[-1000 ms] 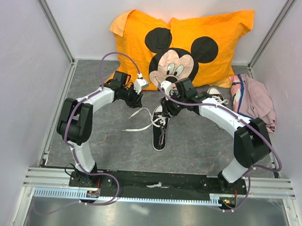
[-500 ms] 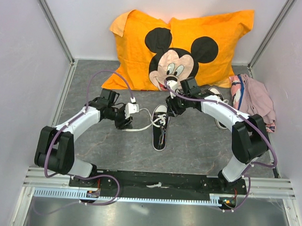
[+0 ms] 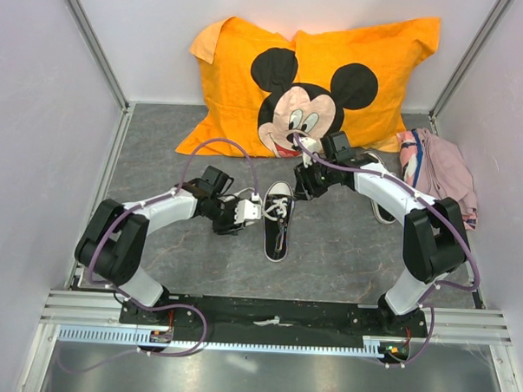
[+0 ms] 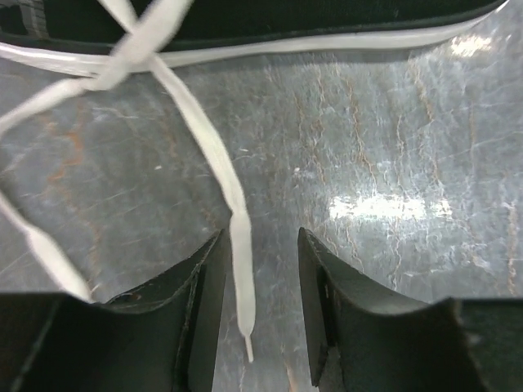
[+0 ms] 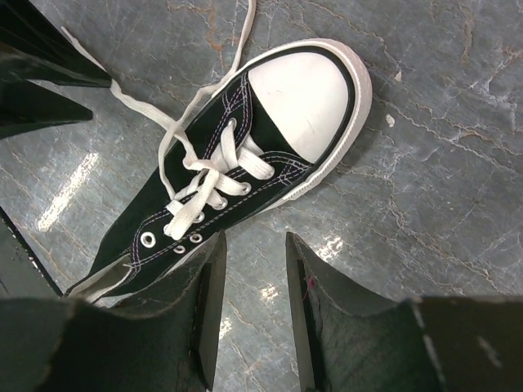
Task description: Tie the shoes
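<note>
One of the shoes (image 3: 278, 224), black with a white toe cap, lies in the middle of the floor with its toe toward the pillow. Its white laces (image 5: 192, 175) are loose. The other shoe (image 3: 374, 160) lies behind my right arm, mostly hidden. My left gripper (image 3: 250, 209) is low at the left side of the near shoe. In the left wrist view it (image 4: 260, 238) is open, and a lace end (image 4: 239, 245) lies on the floor between its fingers, untouched. My right gripper (image 5: 255, 241) hovers open and empty just right of the shoe (image 5: 245, 155).
An orange Mickey Mouse pillow (image 3: 319, 68) leans on the back wall. A pink cloth bundle (image 3: 440, 173) sits at the right wall. Walls close in both sides, and a metal rail (image 3: 273, 318) runs along the front.
My left arm swung from near the pillow down to the floor beside the shoe, over the lace, and its jaws opened wider. My right gripper shifted slightly right and back.
</note>
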`<action>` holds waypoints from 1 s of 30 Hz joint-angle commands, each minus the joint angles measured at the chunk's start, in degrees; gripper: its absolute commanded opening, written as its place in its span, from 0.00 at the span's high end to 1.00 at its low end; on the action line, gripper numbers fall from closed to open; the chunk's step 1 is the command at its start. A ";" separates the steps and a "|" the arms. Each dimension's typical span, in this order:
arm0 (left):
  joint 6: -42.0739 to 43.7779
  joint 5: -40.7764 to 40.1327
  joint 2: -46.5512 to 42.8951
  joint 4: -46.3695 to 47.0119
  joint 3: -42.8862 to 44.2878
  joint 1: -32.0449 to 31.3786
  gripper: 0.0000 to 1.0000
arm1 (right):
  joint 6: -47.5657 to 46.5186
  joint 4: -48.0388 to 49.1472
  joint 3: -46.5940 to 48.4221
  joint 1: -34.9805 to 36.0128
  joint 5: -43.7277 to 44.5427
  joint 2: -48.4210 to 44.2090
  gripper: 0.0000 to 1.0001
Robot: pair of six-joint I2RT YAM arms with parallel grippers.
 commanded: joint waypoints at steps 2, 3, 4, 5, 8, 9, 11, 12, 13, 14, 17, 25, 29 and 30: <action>3.44 -3.95 3.55 2.82 2.09 -2.03 0.56 | 0.55 0.41 0.08 -0.30 -1.28 -1.52 0.57; 3.70 -4.21 3.90 2.91 2.09 -2.39 0.57 | 0.55 0.41 -0.01 -0.30 -1.37 -1.43 0.57; 3.97 -4.30 4.17 2.82 2.00 -2.65 0.60 | 0.55 0.41 -0.01 -0.38 -1.37 -1.60 0.57; 4.58 -4.57 4.17 2.82 1.74 -3.35 0.63 | 0.63 0.41 -0.10 -0.30 -1.54 -1.52 0.56; 4.76 -4.04 3.91 2.82 1.30 -4.23 0.79 | 0.81 0.50 0.25 -0.30 -2.25 -0.64 0.56; 4.59 -4.04 3.91 2.91 1.30 -4.41 0.82 | 0.98 0.50 0.43 -0.38 -2.34 -0.29 0.56; 4.06 -4.04 4.08 2.91 1.38 -4.85 0.88 | 1.16 0.68 0.61 -0.38 -3.04 0.24 0.55; 3.88 -4.13 4.17 3.00 1.38 -4.85 0.90 | 1.25 0.76 0.95 -0.30 -3.13 0.68 0.55; 3.71 -4.22 4.17 2.91 1.47 -4.85 0.95 | 1.34 0.76 1.13 -0.30 -3.30 0.94 0.55; 3.10 -4.22 4.17 2.91 1.56 -4.85 0.98 | 1.25 0.68 1.39 -0.30 -3.48 1.12 0.55; -0.14 -2.39 2.60 3.09 2.52 -4.42 0.98 | 1.07 0.59 2.10 -0.39 -3.65 1.56 0.55; -9.72 10.19 -7.07 5.63 4.54 -3.80 0.98 | 0.11 1.11 2.63 -0.47 -4.71 2.88 0.53; -15.44 12.39 -7.08 9.67 5.43 -3.97 0.98 | 1.86 2.26 2.98 -0.39 -6.29 3.84 0.53; -16.50 12.31 -6.90 11.42 5.51 -3.97 0.98 | 2.13 2.43 2.98 -0.39 -6.99 4.28 0.53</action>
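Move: The lace I want lies on the floor right under my left fingers, about 2 cm below, running in from the shoe with its loose tip farther left. The shoe's middle is some 13 cm to the right and a couple of centimetres ahead. The other lace's outer part lies roughly 8 cm ahead of my left hand. From my right hand, the lace to be pinched is about 20 cm left, 7 cm back and 9 cm below. I dip my left hand about 1.5 cm over the lace near its free end, close the half-open fingers to pinch it, and ease slightly right. Then I lift nearly 9 cm while carrying it some 4 cm right towards the shoe, tipping the fingers up to point more to the right. My right hand stays open beside the toe, barely sinking. ##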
